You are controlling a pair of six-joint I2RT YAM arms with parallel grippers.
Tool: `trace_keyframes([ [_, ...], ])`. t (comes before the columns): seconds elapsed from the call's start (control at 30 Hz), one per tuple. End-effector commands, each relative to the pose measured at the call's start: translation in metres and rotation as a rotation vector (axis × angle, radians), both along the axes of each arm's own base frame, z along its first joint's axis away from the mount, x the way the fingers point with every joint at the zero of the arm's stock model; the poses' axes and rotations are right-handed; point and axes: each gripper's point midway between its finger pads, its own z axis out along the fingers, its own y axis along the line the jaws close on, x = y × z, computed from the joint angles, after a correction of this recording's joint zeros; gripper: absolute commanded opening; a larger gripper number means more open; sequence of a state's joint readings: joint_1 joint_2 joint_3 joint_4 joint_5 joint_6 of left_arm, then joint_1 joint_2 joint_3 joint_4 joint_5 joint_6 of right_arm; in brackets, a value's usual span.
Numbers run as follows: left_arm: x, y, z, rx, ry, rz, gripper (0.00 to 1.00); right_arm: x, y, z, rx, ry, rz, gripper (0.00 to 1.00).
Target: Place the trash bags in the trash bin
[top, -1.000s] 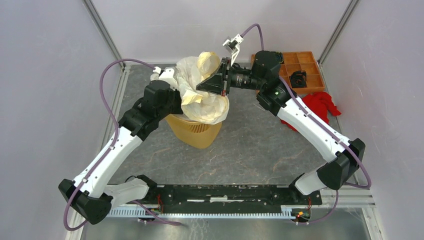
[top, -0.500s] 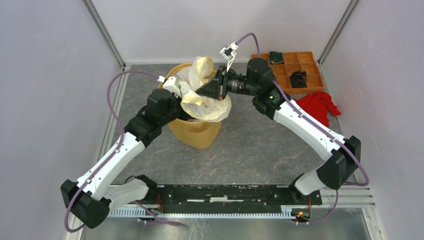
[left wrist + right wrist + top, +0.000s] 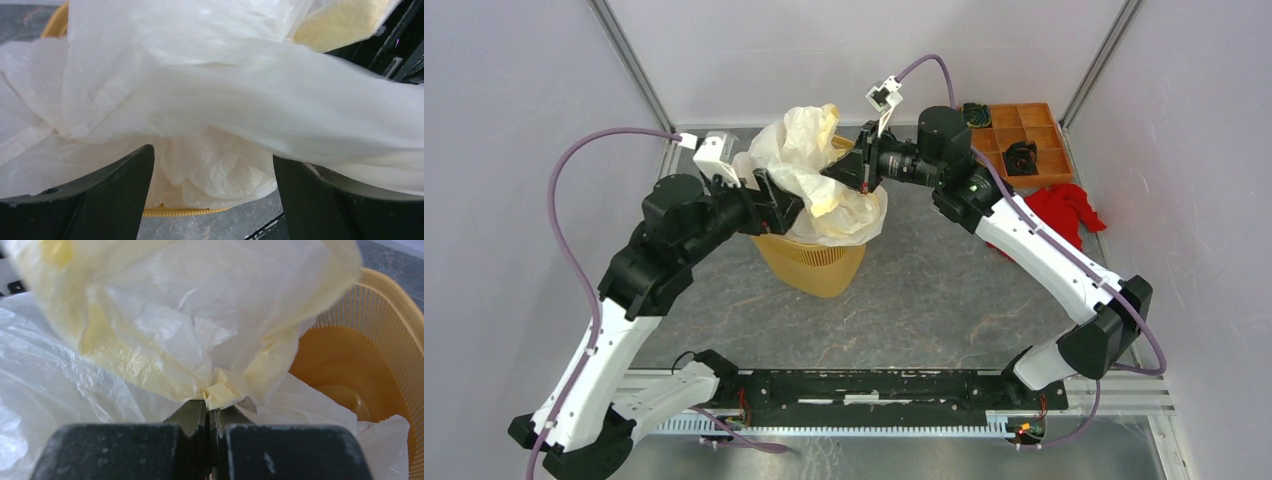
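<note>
The trash bags (image 3: 809, 175) form one crinkly cream-white heap that sits on top of the trash bin (image 3: 814, 262), an orange-yellow lattice basket, and spills over its rim. My right gripper (image 3: 836, 176) reaches in from the right, shut on a yellowish fold of the bag (image 3: 220, 392) above the bin's open mouth (image 3: 380, 340). My left gripper (image 3: 776, 205) is at the heap's left side with its jaws wide apart. In the left wrist view the bag (image 3: 200, 100) drapes over and beyond its fingers (image 3: 100, 200) and is not pinched. The bin's rim (image 3: 190, 212) shows below.
A flat orange compartment tray (image 3: 1024, 135) holding small dark parts stands at the back right. A red cloth (image 3: 1062, 210) lies in front of it. Metal frame posts and grey walls close in the grey mat on three sides.
My left gripper has opened and let go of the bag, and its arm has risen. The bag has puffed up higher. My right gripper keeps its grip.
</note>
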State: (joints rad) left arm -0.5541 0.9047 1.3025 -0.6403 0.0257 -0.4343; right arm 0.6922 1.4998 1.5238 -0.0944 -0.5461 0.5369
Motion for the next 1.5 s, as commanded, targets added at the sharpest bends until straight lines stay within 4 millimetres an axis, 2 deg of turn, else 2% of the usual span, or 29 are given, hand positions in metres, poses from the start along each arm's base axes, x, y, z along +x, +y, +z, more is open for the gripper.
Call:
trace_keyframes([
  [0.0, 0.0, 0.018, 0.016, 0.082, -0.047, 0.049, 0.93, 0.004, -0.011, 0.025, -0.025, -0.093, -0.061, 0.01],
  [0.17, 0.012, 0.036, 0.024, 0.107, -0.045, 0.174, 0.71, -0.001, -0.027, 0.024, -0.079, -0.12, -0.101, 0.01],
  [0.27, 0.009, 0.04, 0.037, 0.099, -0.078, 0.184, 0.73, -0.004, -0.035, 0.015, -0.12, -0.116, -0.121, 0.01],
  [0.37, 0.005, 0.057, 0.05, 0.11, -0.119, 0.243, 0.76, -0.008, -0.038, 0.007, -0.139, -0.112, -0.104, 0.01],
  [0.5, 0.013, 0.091, 0.037, 0.283, -0.121, 0.378, 0.7, -0.014, -0.033, -0.001, -0.147, -0.1, -0.05, 0.01],
  [0.53, 0.018, 0.105, 0.037, 0.334, -0.12, 0.452, 0.69, -0.016, -0.032, -0.002, -0.148, -0.098, -0.038, 0.01],
  [0.57, 0.022, 0.111, 0.04, 0.363, -0.126, 0.487, 0.68, -0.018, -0.03, -0.004, -0.148, -0.092, -0.02, 0.01],
  [0.63, 0.032, 0.102, 0.049, 0.363, -0.143, 0.471, 0.68, -0.023, -0.026, -0.006, -0.138, -0.088, 0.02, 0.01],
  [0.7, 0.044, 0.074, 0.053, 0.311, -0.149, 0.372, 0.7, -0.029, -0.022, -0.003, -0.114, -0.089, 0.06, 0.01],
  [0.77, 0.059, 0.042, 0.044, 0.271, -0.114, 0.274, 0.68, -0.034, -0.018, 0.0, -0.087, -0.088, 0.096, 0.01],
  [0.87, 0.068, -0.002, 0.019, 0.205, -0.048, 0.114, 0.6, -0.038, -0.011, 0.006, -0.066, -0.101, 0.121, 0.01],
  [0.9, 0.068, -0.015, -0.001, 0.192, -0.007, 0.061, 0.59, -0.038, -0.008, 0.008, -0.062, -0.103, 0.127, 0.01],
  [0.93, 0.068, -0.023, -0.008, 0.169, 0.008, 0.032, 0.58, -0.036, -0.006, 0.011, -0.058, -0.105, 0.126, 0.01],
  [0.97, 0.069, -0.028, -0.029, 0.173, 0.051, 0.027, 0.56, -0.035, -0.004, 0.014, -0.055, -0.106, 0.126, 0.01],
  [1.07, 0.071, -0.029, -0.072, 0.177, 0.129, 0.051, 0.54, -0.029, 0.0, 0.026, -0.02, -0.108, 0.107, 0.01],
  [1.13, 0.069, -0.036, -0.093, 0.147, 0.163, 0.032, 0.54, -0.027, 0.005, 0.028, 0.023, -0.091, 0.108, 0.01],
  [1.2, 0.07, -0.038, -0.112, 0.148, 0.198, 0.041, 0.54, -0.023, 0.015, 0.022, 0.063, -0.061, 0.104, 0.01],
  [1.27, 0.073, -0.029, -0.125, 0.184, 0.226, 0.093, 0.52, -0.015, 0.028, 0.003, 0.048, -0.013, 0.076, 0.01],
  [1.37, 0.071, -0.016, -0.117, 0.192, 0.199, 0.145, 0.55, -0.001, 0.039, -0.023, -0.049, 0.061, 0.01, 0.01],
  [1.47, 0.063, 0.0, -0.092, 0.187, 0.142, 0.182, 0.59, 0.013, 0.033, -0.03, -0.092, 0.075, -0.086, 0.01],
])
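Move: From the left gripper, open above the bin's near-left rim, the trash bin's mouth centres roughly 7 cm ahead, 3 cm to the right and 10 cm below. The trash bag's loose bulk bulges from it, about 5 cm ahead, 5 cm right and 5 cm down; the bag edge pinched by the right gripper is some 4 cm ahead and 8 cm right, about level. From the right gripper, the mouth centre lies about 5 cm left, 2 cm ahead and 11 cm down. Swing the left gripper some 8 cm left and slightly up, then sweep it forward and back to the right over the bin and push it about 18 cm down against the bag into the mouth, fingers narrowing to about half open. Keep the bag edge pinched in the right gripper, drawing it about 3 cm right, then back, and finally left and a little down towards the mouth. ##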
